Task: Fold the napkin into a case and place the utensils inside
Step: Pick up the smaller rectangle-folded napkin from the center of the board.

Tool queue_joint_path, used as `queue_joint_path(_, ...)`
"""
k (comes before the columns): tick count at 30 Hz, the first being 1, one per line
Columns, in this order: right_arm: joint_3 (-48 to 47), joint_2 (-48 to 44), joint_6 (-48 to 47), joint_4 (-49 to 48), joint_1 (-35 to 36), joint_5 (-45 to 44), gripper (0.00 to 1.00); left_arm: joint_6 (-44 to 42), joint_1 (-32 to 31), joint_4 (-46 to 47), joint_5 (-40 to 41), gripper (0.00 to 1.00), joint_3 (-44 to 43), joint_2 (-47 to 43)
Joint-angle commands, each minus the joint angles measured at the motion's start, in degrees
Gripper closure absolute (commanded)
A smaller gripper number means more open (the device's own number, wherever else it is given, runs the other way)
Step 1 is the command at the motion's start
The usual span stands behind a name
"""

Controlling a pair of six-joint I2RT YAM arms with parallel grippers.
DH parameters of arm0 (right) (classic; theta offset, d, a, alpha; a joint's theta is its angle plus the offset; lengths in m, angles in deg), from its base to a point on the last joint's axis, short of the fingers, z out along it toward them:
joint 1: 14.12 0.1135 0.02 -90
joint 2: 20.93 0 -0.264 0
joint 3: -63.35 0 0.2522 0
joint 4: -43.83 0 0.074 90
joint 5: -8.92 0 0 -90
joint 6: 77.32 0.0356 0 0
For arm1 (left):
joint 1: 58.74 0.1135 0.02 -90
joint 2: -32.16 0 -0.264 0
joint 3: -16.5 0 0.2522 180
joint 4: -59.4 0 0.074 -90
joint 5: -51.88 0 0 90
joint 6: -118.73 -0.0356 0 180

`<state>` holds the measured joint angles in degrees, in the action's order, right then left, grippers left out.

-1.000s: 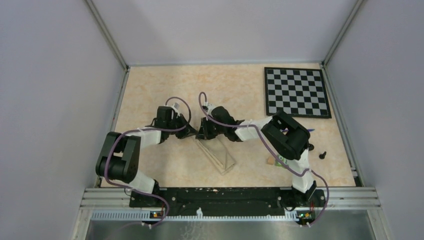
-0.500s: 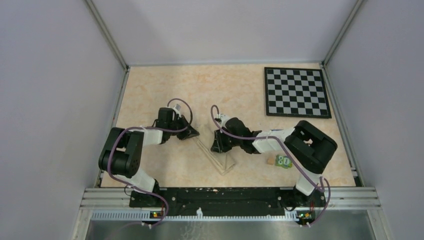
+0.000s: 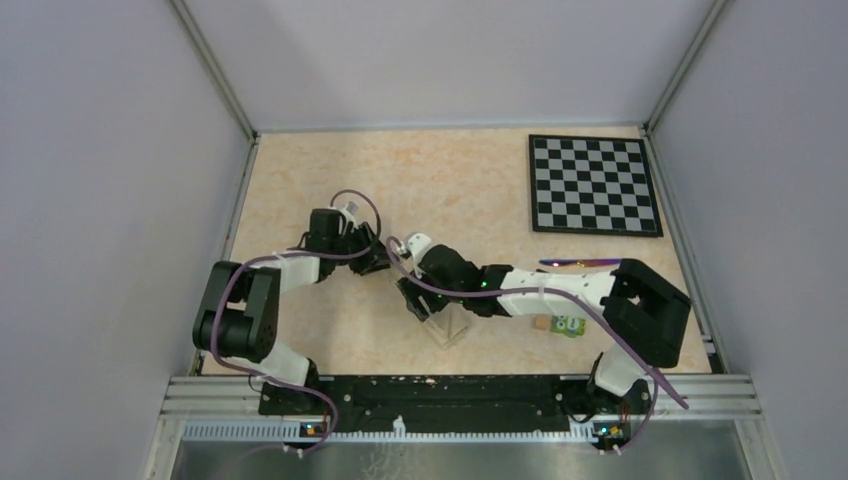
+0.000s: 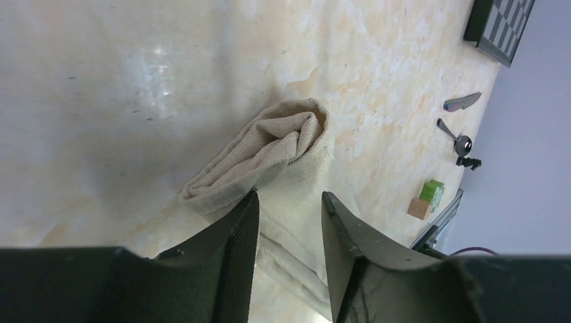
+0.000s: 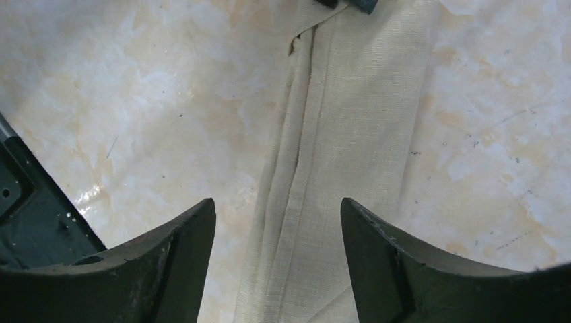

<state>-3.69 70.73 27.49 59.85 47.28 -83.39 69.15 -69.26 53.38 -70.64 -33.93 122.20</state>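
The napkin (image 3: pixel 452 326) lies as a narrow folded beige strip running diagonally toward the near edge; this strip is the case. Its far end (image 4: pixel 269 149) is bunched into a loose roll. My left gripper (image 3: pixel 377 262) hovers at that far end, jaws open (image 4: pixel 290 199) with flat cloth beneath the gap. Over the strip's middle (image 5: pixel 350 108), my right gripper (image 3: pixel 413 299) stands wide open (image 5: pixel 277 206), straddling it and gripping nothing. The utensils rest off to the right: a purple-blue knife (image 3: pixel 580 263) (image 4: pixel 463 101) and a dark spoon (image 4: pixel 456 138).
A black-and-white chessboard (image 3: pixel 593 184) fills the far right corner. A green block with white dots (image 3: pixel 570 324) and a small tan block (image 3: pixel 541 322) lie by the right arm. A tiny black knob (image 4: pixel 468 161) sits near the spoon. The black base rail (image 3: pixel 450 390) borders the near edge.
Both grippers have opened and let go of the cloth. The right gripper has slid from the strip's far end toward its middle; its elbow swung down, uncovering the knife.
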Motion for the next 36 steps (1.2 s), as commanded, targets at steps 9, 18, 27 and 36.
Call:
queue_joint_path(9, -15.67, 14.44, -1.77, 13.13, 9.20, -18.62, 0.47, -4.00, 8.72, -14.29, 2.09, 0.30, -5.81, -14.08)
queue_joint_path(18, -12.33, 19.36, 1.09, 10.52, 10.39, -22.86, 0.53, -5.09, 12.70, -17.19, 3.88, 0.29, -2.29, -21.04)
queue_joint_path(27, -11.31, 18.82, 4.70, 8.82, 11.50, -30.12, 1.00, -6.45, 13.07, -21.94, 7.80, 0.29, -2.53, -25.83)
queue_joint_path(36, -6.73, 5.94, 12.23, -8.17, 7.53, -4.01, 1.00, -8.87, 13.16, -31.97, 14.42, 0.28, -6.85, -32.66)
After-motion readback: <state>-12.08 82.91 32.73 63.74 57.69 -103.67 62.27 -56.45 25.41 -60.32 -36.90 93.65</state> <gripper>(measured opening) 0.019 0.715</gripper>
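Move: The folded napkin lies almost under the right hand: its middle is some 6 cm below, about 2 cm farther out and 1 cm to the right, with its doubled edge on the left. The small wooden block stands about 25 cm to this hand's right and 2 cm back, the green box 30 cm right and also 2 cm back, both 6 cm down. From the left hand, the napkin's middle is roughly 9 cm back, 10 cm right and 2 cm lower. The napkin's doubled left edge is taken partway along its length: the right hand first swings left about 3 cm, then sinks some 5 cm onto it, wrist turning about 20 degrees, shuts its fingers to pinch the layers, and starts drawing up, back and left. Meanwhile the left hand opens wider and pulls away from the napkin's far end, about 10 cm left and 8 cm up. ##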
